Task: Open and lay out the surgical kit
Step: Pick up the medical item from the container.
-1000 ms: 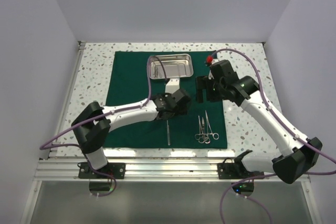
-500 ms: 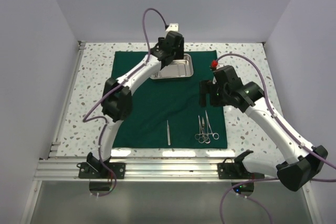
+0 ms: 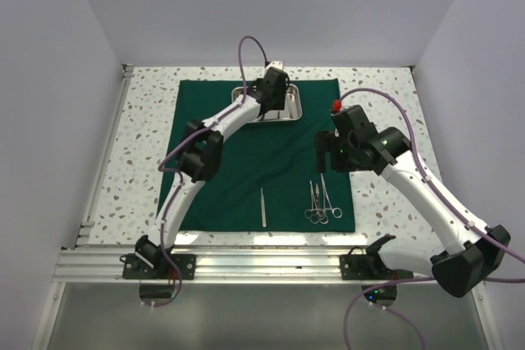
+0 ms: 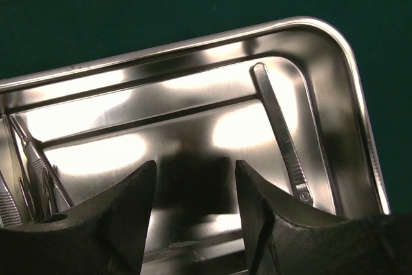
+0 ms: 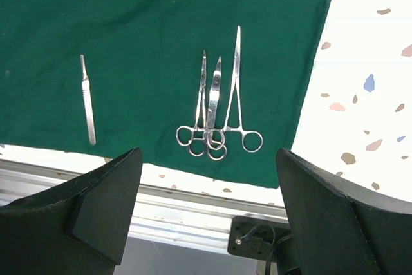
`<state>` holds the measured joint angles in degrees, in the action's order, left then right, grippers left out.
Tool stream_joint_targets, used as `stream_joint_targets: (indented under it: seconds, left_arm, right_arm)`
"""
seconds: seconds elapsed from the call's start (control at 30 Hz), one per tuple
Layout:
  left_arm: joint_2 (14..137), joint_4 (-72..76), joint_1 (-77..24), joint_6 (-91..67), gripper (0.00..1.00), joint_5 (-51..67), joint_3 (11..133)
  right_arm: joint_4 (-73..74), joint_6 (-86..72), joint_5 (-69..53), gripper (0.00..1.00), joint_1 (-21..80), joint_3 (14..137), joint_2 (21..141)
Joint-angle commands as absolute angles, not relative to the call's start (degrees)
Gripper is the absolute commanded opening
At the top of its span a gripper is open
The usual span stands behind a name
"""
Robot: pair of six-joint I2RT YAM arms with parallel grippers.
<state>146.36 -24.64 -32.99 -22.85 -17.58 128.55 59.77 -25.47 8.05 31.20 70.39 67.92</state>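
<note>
The dark green cloth [image 3: 246, 153] lies spread flat on the table. The steel tray [image 3: 294, 106] stands at its far edge. My left gripper [image 3: 269, 102] hangs open over the tray [image 4: 347, 75], empty, in the left wrist view [image 4: 195, 188]. In the tray lie a flat steel handle [image 4: 280, 130] at the right and clamps [image 4: 35, 172] at the left. My right gripper [image 3: 321, 151] is open and empty above the cloth's right part. Three scissor-handled clamps [image 5: 217, 104] lie near the cloth's front right edge [image 3: 321, 201]. A thin steel handle [image 5: 87, 100] lies left of them [image 3: 262, 206].
Speckled white table [image 3: 385, 194] shows round the cloth. A metal rail [image 3: 246, 264] runs along the near edge, with the arm bases bolted to it. White walls close in the left, far and right sides.
My left arm has swung from the cloth's middle out to the far edge and now reaches over the tray. My right gripper has drifted slightly toward the front.
</note>
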Motion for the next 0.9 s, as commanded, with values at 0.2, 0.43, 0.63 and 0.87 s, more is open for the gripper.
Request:
stream_joint_targets:
  seconds: [0.2,0.43,0.63,0.87]
  left_arm:
    - [147.40,-21.45,-32.78,-22.23,0.54,-17.32,127.99]
    - [146.16,-13.72,-33.57,-24.07,0.56,-11.79,126.74]
    - [151.87,-11.52,-34.54,-27.15,0.59,-9.23,133.76]
    - [156.79,-9.48,-36.12,-26.20,0.59,-9.13,136.82]
  right_arm:
    - [61.08,-23.38,9.23,0.88,31.20,74.09,71.80]
    - [60.03,-23.56,8.00,0.88,31.20,73.13,72.33]
    - [61.08,-22.94,8.70,0.88,31.20,72.95,71.98]
    - [63.01,-22.24,9.75,0.88,31.29,72.95,71.46]
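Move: The medical item, a slim ridged metal handle lying nearly fore-and-aft in the tray, is about 6 cm to the left hand's right, some 3 cm farther out and 3 cm below. The tray's right rim stands roughly 4 cm beyond it on the right; the cluster of slim instruments lies about 9 cm to this hand's left and 2 cm ahead. From the right hand, the item is some 36 cm ahead, 8 cm left and 18 cm down. The left hand, its fingers already about half open inside the tray, first sinks some 1.5 cm, then sweeps about 7 cm to the right and slightly forward, bringing the open gap over the medical item. As it goes it rolls about 15 degrees, left side dipping and fingertips swinging towards the tray's right wall; the fingers stay open without pinching the item, and the right-hand finger ends close by that wall and seems to push the tray along. ##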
